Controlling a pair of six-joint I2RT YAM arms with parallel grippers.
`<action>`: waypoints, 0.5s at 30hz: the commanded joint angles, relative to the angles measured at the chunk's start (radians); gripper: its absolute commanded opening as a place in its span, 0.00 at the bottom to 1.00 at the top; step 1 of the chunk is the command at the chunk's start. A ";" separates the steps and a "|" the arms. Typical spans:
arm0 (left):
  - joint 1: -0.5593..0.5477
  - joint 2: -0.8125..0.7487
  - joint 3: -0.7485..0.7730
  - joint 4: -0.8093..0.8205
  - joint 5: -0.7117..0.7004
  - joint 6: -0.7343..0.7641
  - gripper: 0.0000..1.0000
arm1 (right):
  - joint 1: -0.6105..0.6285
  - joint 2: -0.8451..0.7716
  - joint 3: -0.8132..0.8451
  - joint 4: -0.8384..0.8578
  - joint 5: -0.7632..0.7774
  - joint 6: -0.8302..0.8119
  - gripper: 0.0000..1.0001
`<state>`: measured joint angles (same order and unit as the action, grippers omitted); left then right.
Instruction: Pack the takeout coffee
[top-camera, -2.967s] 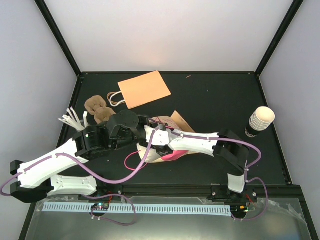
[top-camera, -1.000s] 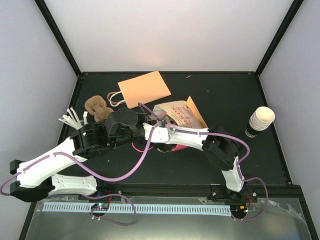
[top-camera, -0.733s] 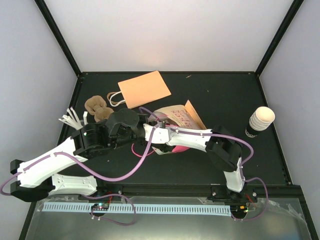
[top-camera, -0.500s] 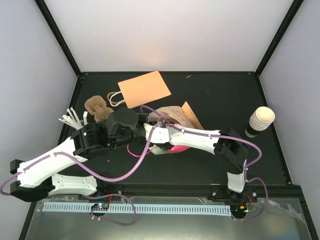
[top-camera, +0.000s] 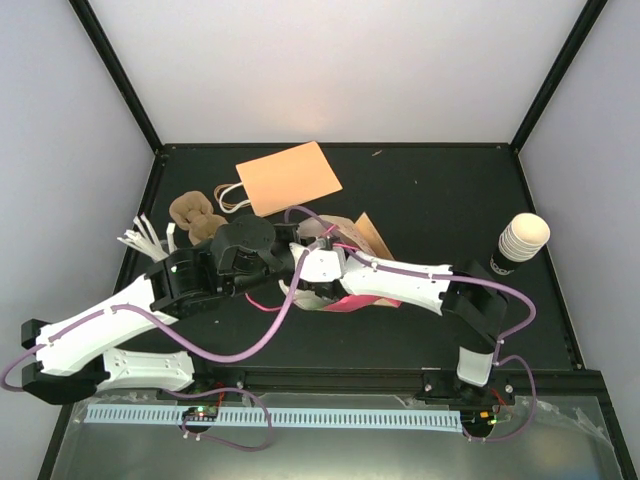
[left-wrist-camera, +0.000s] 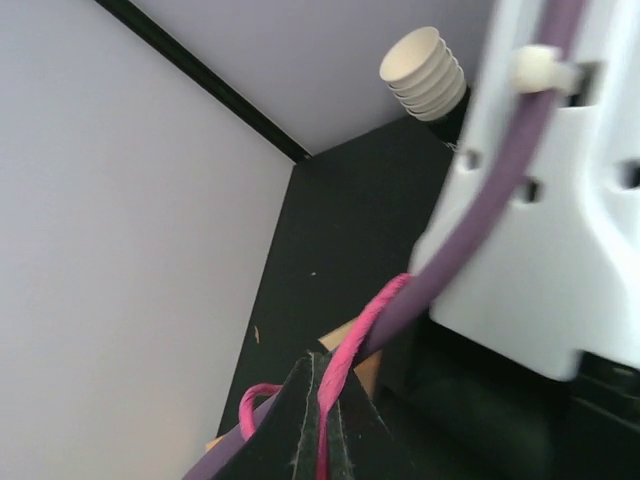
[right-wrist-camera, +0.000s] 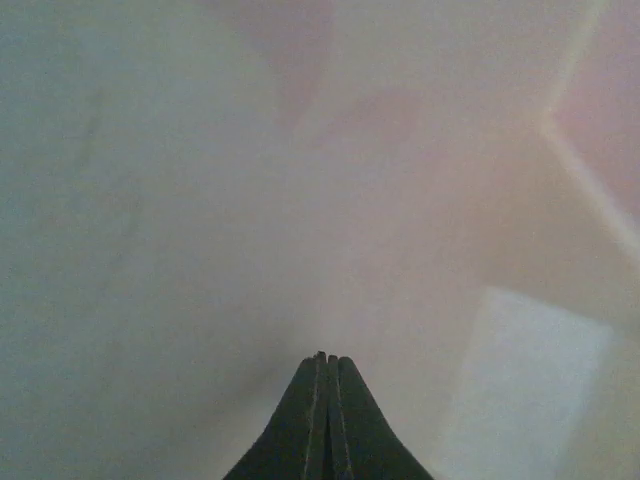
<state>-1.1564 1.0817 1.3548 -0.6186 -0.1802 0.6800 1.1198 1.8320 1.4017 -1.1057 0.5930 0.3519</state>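
The takeout coffee (top-camera: 520, 243), a cream ribbed cup with a dark lower part, stands alone at the table's right side; it also shows in the left wrist view (left-wrist-camera: 425, 65). A printed brown paper bag (top-camera: 362, 236) with pink handles lies mid-table under both wrists. My left gripper (left-wrist-camera: 322, 400) is shut on a pink handle (left-wrist-camera: 355, 335) of that bag. My right gripper (right-wrist-camera: 327, 358) is shut with nothing visible between its jaws, its tips against the bag's pale inner wall (right-wrist-camera: 300, 180). In the top view both grippers' fingertips are hidden by the wrists.
A flat orange paper bag (top-camera: 290, 178) lies at the back. A brown pulp carrier (top-camera: 195, 215) and a bundle of white sticks (top-camera: 145, 240) sit at the left. The right arm's white link (left-wrist-camera: 560, 200) fills the left wrist view's right side.
The right arm's elbow has swung out to the right and its wrist has stayed about where it was. The bag's raised flap has dropped lower. The left arm has held still.
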 joint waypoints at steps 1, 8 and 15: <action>0.032 0.030 0.050 0.033 -0.009 -0.031 0.02 | 0.063 -0.058 0.048 0.015 0.130 -0.017 0.01; 0.046 0.136 0.161 -0.055 0.095 -0.053 0.02 | 0.154 0.003 0.135 -0.074 0.344 -0.026 0.04; 0.044 0.185 0.213 -0.144 0.145 -0.134 0.02 | 0.086 0.001 0.168 -0.081 0.320 0.022 0.06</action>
<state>-1.1137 1.2518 1.5555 -0.6617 -0.0883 0.6159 1.2449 1.8378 1.5257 -1.1709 0.8581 0.3389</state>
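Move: The standing, part-open paper bag hangs by a pink handle pinched in the left hand; its middle is about 20 cm below that hand, some 5 cm ahead and 1 cm to its right. The right hand's shut fingers are already inside the bag, its middle roughly 4 cm above them, about 1 cm back and 1 cm to their right. From the right hand, the flat kraft bag lies about 25 cm ahead, 10 cm left and 9 cm lower; the brown cup tray 15 cm ahead, 32 cm left and 7 cm lower. The bag stays hung by its pink handle, which the left fingers keep pinched while that hand eases about 3.5 cm right, some 2 cm up and slightly forward. Inside the bag, the right hand backs up from the bottom by about 6 cm, drifting 3 cm left and tipping its still-closed fingers some 15 degrees upward. ##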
